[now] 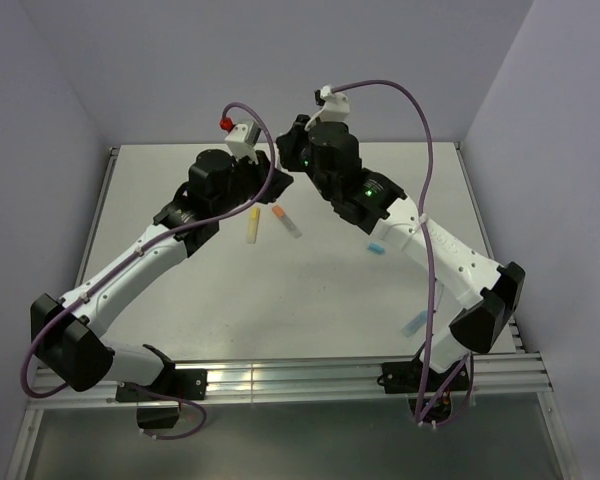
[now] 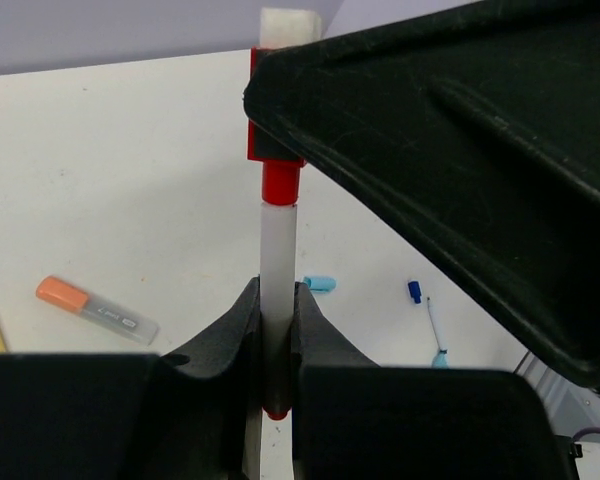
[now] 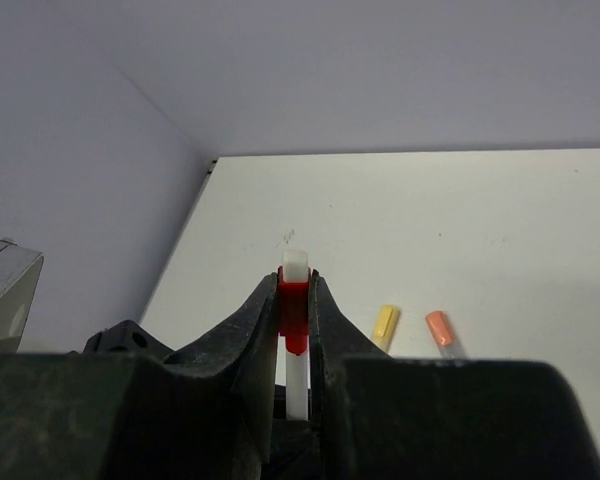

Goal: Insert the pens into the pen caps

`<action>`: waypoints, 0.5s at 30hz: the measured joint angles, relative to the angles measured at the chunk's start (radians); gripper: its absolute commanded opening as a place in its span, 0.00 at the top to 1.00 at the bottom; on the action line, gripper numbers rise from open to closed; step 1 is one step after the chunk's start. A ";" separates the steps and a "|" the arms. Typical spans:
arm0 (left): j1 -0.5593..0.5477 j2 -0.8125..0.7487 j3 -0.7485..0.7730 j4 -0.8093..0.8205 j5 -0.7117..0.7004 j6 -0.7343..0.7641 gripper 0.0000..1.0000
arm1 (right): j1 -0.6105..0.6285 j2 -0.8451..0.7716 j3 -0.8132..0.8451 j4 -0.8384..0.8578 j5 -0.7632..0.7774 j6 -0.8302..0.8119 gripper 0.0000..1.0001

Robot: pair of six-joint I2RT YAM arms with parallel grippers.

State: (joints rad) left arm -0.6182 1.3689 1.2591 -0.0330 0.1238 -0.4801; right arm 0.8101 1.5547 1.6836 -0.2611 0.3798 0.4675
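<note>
A white pen (image 2: 278,255) with red ends stands upright between the pads of my left gripper (image 2: 278,296), which is shut on its lower part. The pen's upper red end sits in the mouth of a red pen cap (image 2: 276,150). My right gripper (image 3: 296,290) is shut on that red cap (image 3: 294,302), and the white pen body (image 3: 296,385) runs down between its fingers. In the top view both grippers meet above the far middle of the table (image 1: 180,320), and the pen and cap are hidden between them.
On the table lie a yellow pen (image 1: 252,226), an orange-capped pen (image 1: 286,220), a light blue cap (image 1: 376,245) and a light blue pen (image 1: 416,322). A dark blue cap (image 2: 415,291) and a thin pen (image 2: 435,328) lie to the right. Lilac walls enclose the table.
</note>
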 measured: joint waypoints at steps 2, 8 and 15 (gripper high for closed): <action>0.000 0.000 0.000 -0.010 0.000 0.002 1.00 | 0.000 -0.005 -0.023 0.027 -0.008 -0.014 1.00; 0.006 -0.037 -0.035 -0.033 0.064 0.008 1.00 | 0.000 -0.074 -0.150 0.131 -0.101 -0.050 1.00; 0.029 -0.175 -0.156 0.076 0.249 -0.001 1.00 | -0.014 -0.230 -0.325 0.294 -0.347 -0.057 1.00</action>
State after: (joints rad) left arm -0.5896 1.1942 1.1030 0.0433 0.3729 -0.4812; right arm 0.7956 1.3243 1.3586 0.0330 0.0326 0.4103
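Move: The left hand already holds the white pen upright, with the red cap about 6 cm above its hand point. The right hand has that cap in its fingers, the pen's middle roughly 4 cm below them. On the table some 32 cm below the left hand lie the orange marker, about 15 cm ahead and about level sideways, the yellow marker, 15 cm ahead and 10 cm to the left, and the blue cap, 6 cm ahead and 22 cm to the right. Back towards the bases go both hands together, about 6 cm and gathering speed, dipping under a centimetre first and then rising to finish slightly higher. They swivel oppositely, the left some 13 degrees clockwise, the right roughly 20 counter-clockwise with its fingertips tipping up a little. Both keep their grips, the left's pen still meeting the right's cap from below. ##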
